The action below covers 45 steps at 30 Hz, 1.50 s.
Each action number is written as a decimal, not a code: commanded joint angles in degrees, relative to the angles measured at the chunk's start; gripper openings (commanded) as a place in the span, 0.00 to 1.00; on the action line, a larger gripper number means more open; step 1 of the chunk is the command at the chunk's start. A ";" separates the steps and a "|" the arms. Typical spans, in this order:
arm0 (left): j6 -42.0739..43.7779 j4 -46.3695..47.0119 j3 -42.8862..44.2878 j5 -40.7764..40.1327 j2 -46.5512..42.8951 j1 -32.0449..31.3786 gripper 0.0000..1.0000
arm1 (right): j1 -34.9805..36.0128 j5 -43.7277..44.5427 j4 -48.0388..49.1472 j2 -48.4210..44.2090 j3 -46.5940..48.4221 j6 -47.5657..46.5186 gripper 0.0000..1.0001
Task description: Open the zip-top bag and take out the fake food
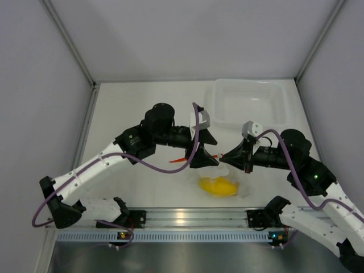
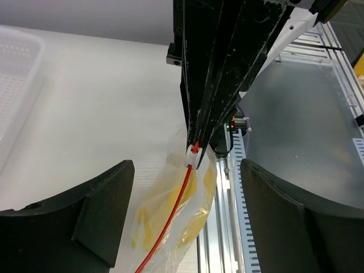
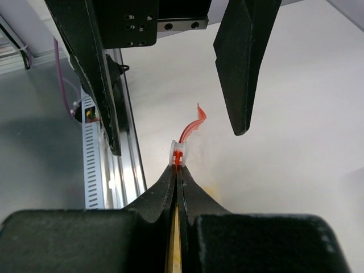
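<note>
The zip-top bag (image 1: 227, 181) hangs from my right gripper (image 1: 224, 157), its lower part on the table. The right gripper (image 3: 177, 170) is shut on the bag's top edge, just behind the white slider (image 3: 178, 152) on the orange-red zipper strip (image 3: 192, 126). My left gripper (image 1: 211, 151) is open, one finger on each side of the slider end, touching nothing. In the left wrist view the bag (image 2: 170, 227) hangs between the left gripper's (image 2: 186, 166) open fingers (image 2: 85, 222). The yellow fake food (image 1: 218, 186) lies inside the bag and also shows through the plastic in the left wrist view (image 2: 149, 219).
A rigid clear plastic tray (image 1: 217, 108) stands at the back right and shows at the left edge of the left wrist view (image 2: 23, 68). The aluminium rail (image 1: 187, 216) runs along the near edge, just in front of the bag.
</note>
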 commanded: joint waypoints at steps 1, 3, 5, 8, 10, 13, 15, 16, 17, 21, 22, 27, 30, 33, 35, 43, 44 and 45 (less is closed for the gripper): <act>0.77 5.82 1.54 4.89 0.61 -0.23 0.80 | 0.73 -2.43 2.68 -1.35 -0.11 -1.65 0.00; 0.77 5.99 1.54 5.69 0.88 -0.23 0.78 | 0.73 -3.40 2.85 -1.70 -0.12 -1.73 0.00; 0.77 7.31 0.84 6.48 0.70 -0.23 0.75 | 0.73 -5.15 2.94 -1.96 -0.29 -1.74 0.00; 0.16 9.68 -0.04 7.71 0.35 -0.23 0.68 | 0.64 -5.86 3.29 -1.96 -0.29 -1.56 0.00; -0.10 10.04 -0.13 9.20 0.44 -0.23 0.58 | 0.64 -5.43 3.29 -2.14 -0.29 -1.56 0.00; -0.28 9.95 -0.13 9.82 0.52 -0.23 0.49 | 0.64 -5.25 3.47 -2.49 -0.20 -1.47 0.00; -0.46 9.95 -0.05 10.78 0.61 -0.23 0.49 | 0.73 -4.72 3.73 -2.58 -0.20 -1.12 0.00; -0.54 9.95 -0.13 11.22 0.87 -0.23 0.50 | 0.64 -3.94 3.82 -2.67 -0.12 -0.95 0.00; -0.55 10.04 -0.22 12.01 1.05 -0.23 0.50 | 0.64 -3.67 3.99 -2.67 -0.20 -0.77 0.00; -0.72 9.95 -0.92 13.42 1.75 -0.23 0.50 | 0.64 -3.58 4.43 -2.75 -0.12 -0.33 0.00; -0.72 9.95 -1.01 13.69 1.93 -0.23 0.50 | 0.64 -3.67 4.52 -2.75 -0.12 -0.33 0.00; -0.98 9.95 -0.57 14.48 3.25 -0.23 0.45 | 0.64 -3.67 4.61 -2.40 -0.11 -0.15 0.00; -0.81 9.95 -0.66 14.39 3.42 -0.23 0.38 | 0.73 -3.23 4.61 -2.58 -0.20 -0.24 0.00; -0.63 9.95 -0.92 14.39 3.25 -0.23 0.26 | 0.64 -2.79 4.61 -2.49 -0.20 -0.24 0.00; -0.81 9.95 -0.92 13.87 3.07 -0.23 0.12 | 0.73 -2.79 4.61 -2.40 -0.29 -0.24 0.00; -0.90 10.04 -1.36 14.13 2.81 -0.23 0.00 | 0.64 -1.13 4.52 -3.19 -0.29 -0.51 0.00; -0.81 9.95 -1.89 14.04 2.72 -0.23 0.00 | 0.73 -0.42 4.87 -3.89 -0.29 0.02 0.00; -0.63 10.04 -2.24 14.04 2.46 -0.23 0.00 | 0.64 1.06 5.22 -4.16 -0.12 0.20 0.00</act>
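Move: Just off the left fingertips, the white slider at the end of the bag's red zip lies about 1 cm back, 2 cm to the right and 1 cm below the left hand; it sits some 2 cm to the left of the right hand, level with it. The zip strip's middle lies roughly 7 cm to the left of the left hand, 2 cm back and 3 cm lower. The fake food hangs in the bag about 14 cm below the left hand, 2 cm to its right. Drawing back about 2.5 cm while rising some 2 cm, the left hand turns roughly 10 degrees clockwise and half closes, then sinks again and edges about 1.5 cm right overall, to the slider at the right fingertips, where its fingers shut and pinch it. The right hand keeps its shut grip on the zip end, easing back about 1.5 cm and then holding nearly still. ##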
